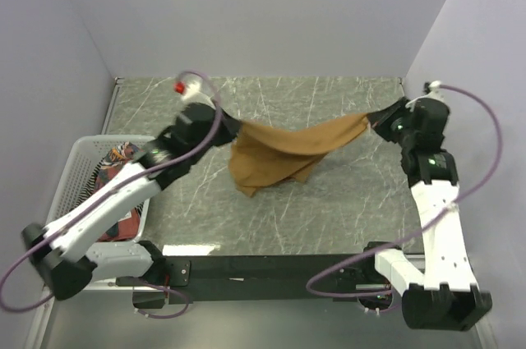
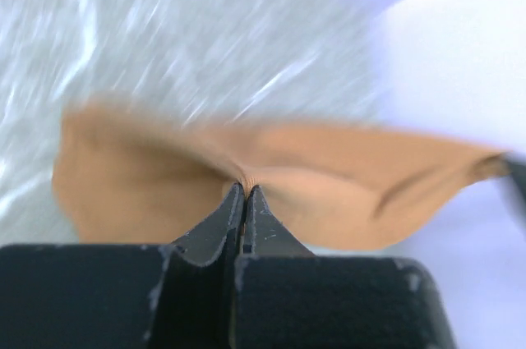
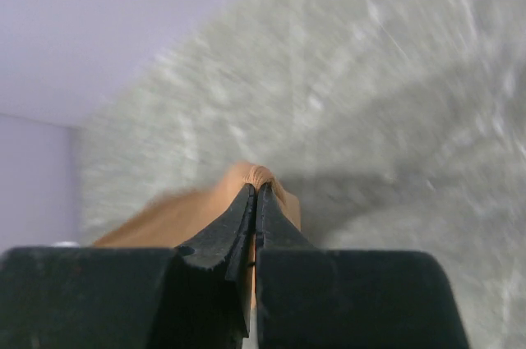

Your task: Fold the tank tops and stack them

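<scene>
The tan-brown tank top (image 1: 279, 152) hangs above the marble table, stretched between both arms. My left gripper (image 1: 233, 130) is shut on its left end, and the cloth (image 2: 164, 176) bunches at the pinched tips (image 2: 245, 188). On the right end my right gripper (image 1: 376, 119) is shut, with a fold of the same cloth (image 3: 189, 213) pinched between the tips (image 3: 256, 188). The middle of the top sags toward the table. A rust-red top with dark print (image 1: 115, 160) lies in the basket, partly hidden by my left arm.
A white plastic mesh basket (image 1: 82, 152) stands at the left edge of the table, under my left arm. Grey-violet walls enclose the table on the left, far and right sides. The black base rail (image 1: 263, 271) runs along the near edge.
</scene>
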You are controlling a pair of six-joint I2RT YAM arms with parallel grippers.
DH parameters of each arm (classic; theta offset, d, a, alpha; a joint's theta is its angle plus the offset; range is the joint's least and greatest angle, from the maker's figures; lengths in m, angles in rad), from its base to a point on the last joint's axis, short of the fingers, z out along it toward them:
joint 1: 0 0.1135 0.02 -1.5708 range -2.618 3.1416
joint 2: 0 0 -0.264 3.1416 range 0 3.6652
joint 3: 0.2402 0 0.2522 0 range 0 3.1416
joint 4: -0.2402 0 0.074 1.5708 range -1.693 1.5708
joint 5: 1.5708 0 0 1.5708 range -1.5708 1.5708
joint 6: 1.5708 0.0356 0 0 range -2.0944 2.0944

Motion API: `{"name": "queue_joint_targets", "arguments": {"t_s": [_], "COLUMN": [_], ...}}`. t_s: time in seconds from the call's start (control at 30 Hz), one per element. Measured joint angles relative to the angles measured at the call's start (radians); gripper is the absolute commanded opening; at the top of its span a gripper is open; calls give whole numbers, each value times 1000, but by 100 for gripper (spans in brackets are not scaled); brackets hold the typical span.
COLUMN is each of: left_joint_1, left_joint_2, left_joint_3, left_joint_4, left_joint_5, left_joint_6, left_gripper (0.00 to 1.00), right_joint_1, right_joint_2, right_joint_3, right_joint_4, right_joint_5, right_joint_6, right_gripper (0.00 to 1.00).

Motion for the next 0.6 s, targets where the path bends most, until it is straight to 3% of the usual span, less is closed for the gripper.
{"name": "queue_joint_targets", "arguments": {"t_s": [0.27, 0.43, 0.6], "left_joint_1": [0, 0, 38], "left_joint_2": [-209, -181, -126], "left_joint_3": [281, 469, 532], "left_joint_4": [-45, -69, -46], "left_joint_5": [-106, -166, -152], "left_joint_6": [31, 76, 94], "left_gripper": [0, 1, 1], "right_joint_1": [-6, -6, -6], "right_joint_2": [-133, -133, -125], "right_joint_3": [303, 472, 451], "right_joint_4": [-60, -72, -37], "right_joint_5": [-63, -93, -119], "right_joint_6": [53, 74, 102], "right_gripper": [0, 0, 0]}}
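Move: My two hands already pinch the tank top by its upper edge, roughly 34 cm apart. The middle of the cloth sags about 14 cm right of my left hand, 2 cm back and 12 cm down; from my right hand, it's some 20 cm left, 4 cm back and 13 cm down. The white basket stands around 40 cm left of my left hand, 6 cm back and 20 cm lower. I keep both grips shut and whip the tank top upward, my left hand rising about 27 cm while it swings some 8 cm left, my right hand rising about 23 cm and drawing back 8 cm before easing slightly forward and down. Both wrists tip the fingers up by some 30 degrees, and my hands spread a little apart, pulling the edge out between them. ##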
